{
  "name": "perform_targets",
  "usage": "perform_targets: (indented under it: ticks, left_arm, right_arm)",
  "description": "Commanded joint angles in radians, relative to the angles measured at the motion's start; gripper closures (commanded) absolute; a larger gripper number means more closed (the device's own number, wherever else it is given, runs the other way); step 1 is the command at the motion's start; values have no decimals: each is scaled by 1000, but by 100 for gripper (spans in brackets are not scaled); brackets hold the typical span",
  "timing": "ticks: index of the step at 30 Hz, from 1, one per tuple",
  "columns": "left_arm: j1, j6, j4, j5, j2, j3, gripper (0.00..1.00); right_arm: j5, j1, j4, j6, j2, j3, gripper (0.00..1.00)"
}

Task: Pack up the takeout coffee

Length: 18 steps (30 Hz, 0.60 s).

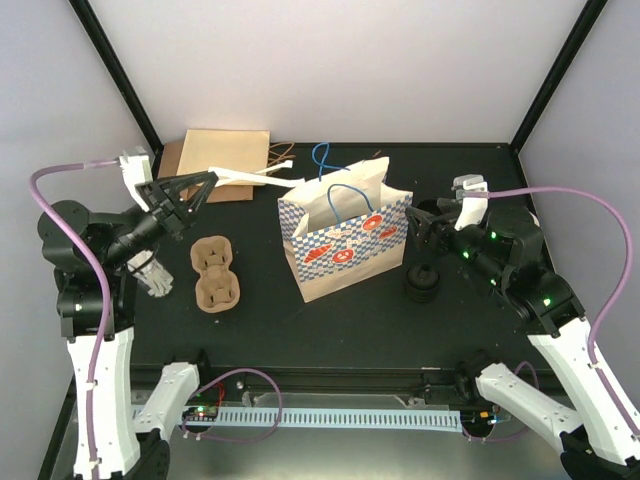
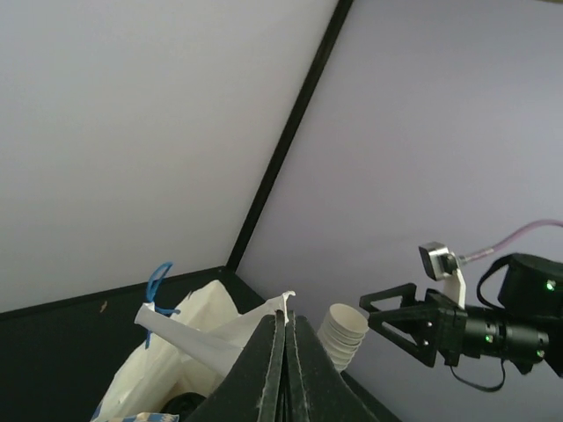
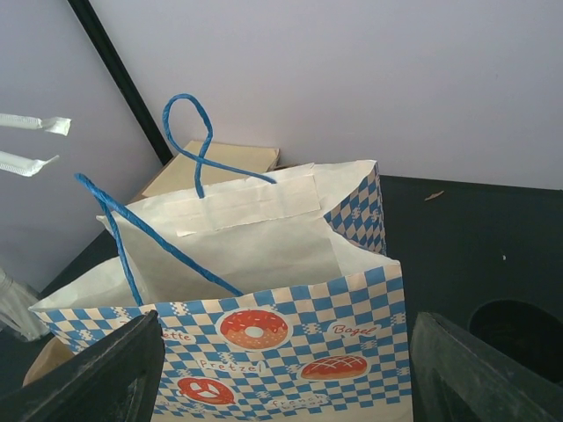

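Note:
No single takeout coffee cup shows on its own in these views. My left gripper [image 1: 208,180] [image 2: 286,315] is raised at the left and shut on white paper-wrapped straws [image 1: 250,178] [image 3: 26,125] that reach toward the blue-checked paper bag [image 1: 345,240] [image 3: 264,290]. The bag stands open at mid-table. My right gripper [image 1: 413,225] [image 3: 290,378] is open just right of the bag, facing its printed side, with nothing gripped. A stack of black lids [image 1: 421,283] [image 3: 519,338] sits on the table below that gripper. Nested cream cups [image 2: 341,332] show beyond my left fingers.
A brown cardboard cup carrier [image 1: 213,272] lies left of the bag. A cup stack [image 1: 152,275] stands close to the left arm. Flat brown paper bags [image 1: 222,163] lie at the back left. The black frame posts rise at both back corners.

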<state>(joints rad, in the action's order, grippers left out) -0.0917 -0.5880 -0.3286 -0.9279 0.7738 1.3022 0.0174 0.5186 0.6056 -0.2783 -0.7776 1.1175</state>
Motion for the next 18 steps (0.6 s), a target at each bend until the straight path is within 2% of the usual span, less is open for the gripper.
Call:
perform_targets:
  ticks: [1,4,8,18]
  left_arm:
    - [64,94,-7,-24,27,52,99]
    - [154,172,-51,18,61,74,98]
    - [274,261,-124,163,107,95,99]
    - [351,307,-104,259,167,97,98]
  right_arm:
    - [-13,2,-24,-13,8,-2,21]
    - [-11,2,-23,-13,13,-2,21]
    - [-16,1,-17,-10,24,-7,21]
    - [-22,2,-3,-2,43,-5,21]
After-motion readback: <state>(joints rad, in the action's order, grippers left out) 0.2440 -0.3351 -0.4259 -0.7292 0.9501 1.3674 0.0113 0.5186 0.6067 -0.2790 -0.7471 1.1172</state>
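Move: The left gripper holds the straws high up. The takeout bag's open mouth is some 17 cm ahead, 19 cm to the right and 25 cm below it. The cup carrier lies about 15 cm ahead, 10 cm left and 49 cm down. The black lids stand roughly 17 cm to the right of the bag's mouth and 4 cm nearer. From the idle right gripper, the mouth is about 13 cm ahead, 8 cm left and 11 cm down. Bring the left gripper, still pinching the straws, towards the bag: swing it right nearly level for about 4 cm, then ease forward and down with a little more right, ending some 5.5 cm right, 3.5 cm forward and 3 cm lower. Turn the wrist slightly clockwise and roll its left side up about 10 degrees, keeping the fingers shut so the straws' free ends reach over the bag's mouth. ##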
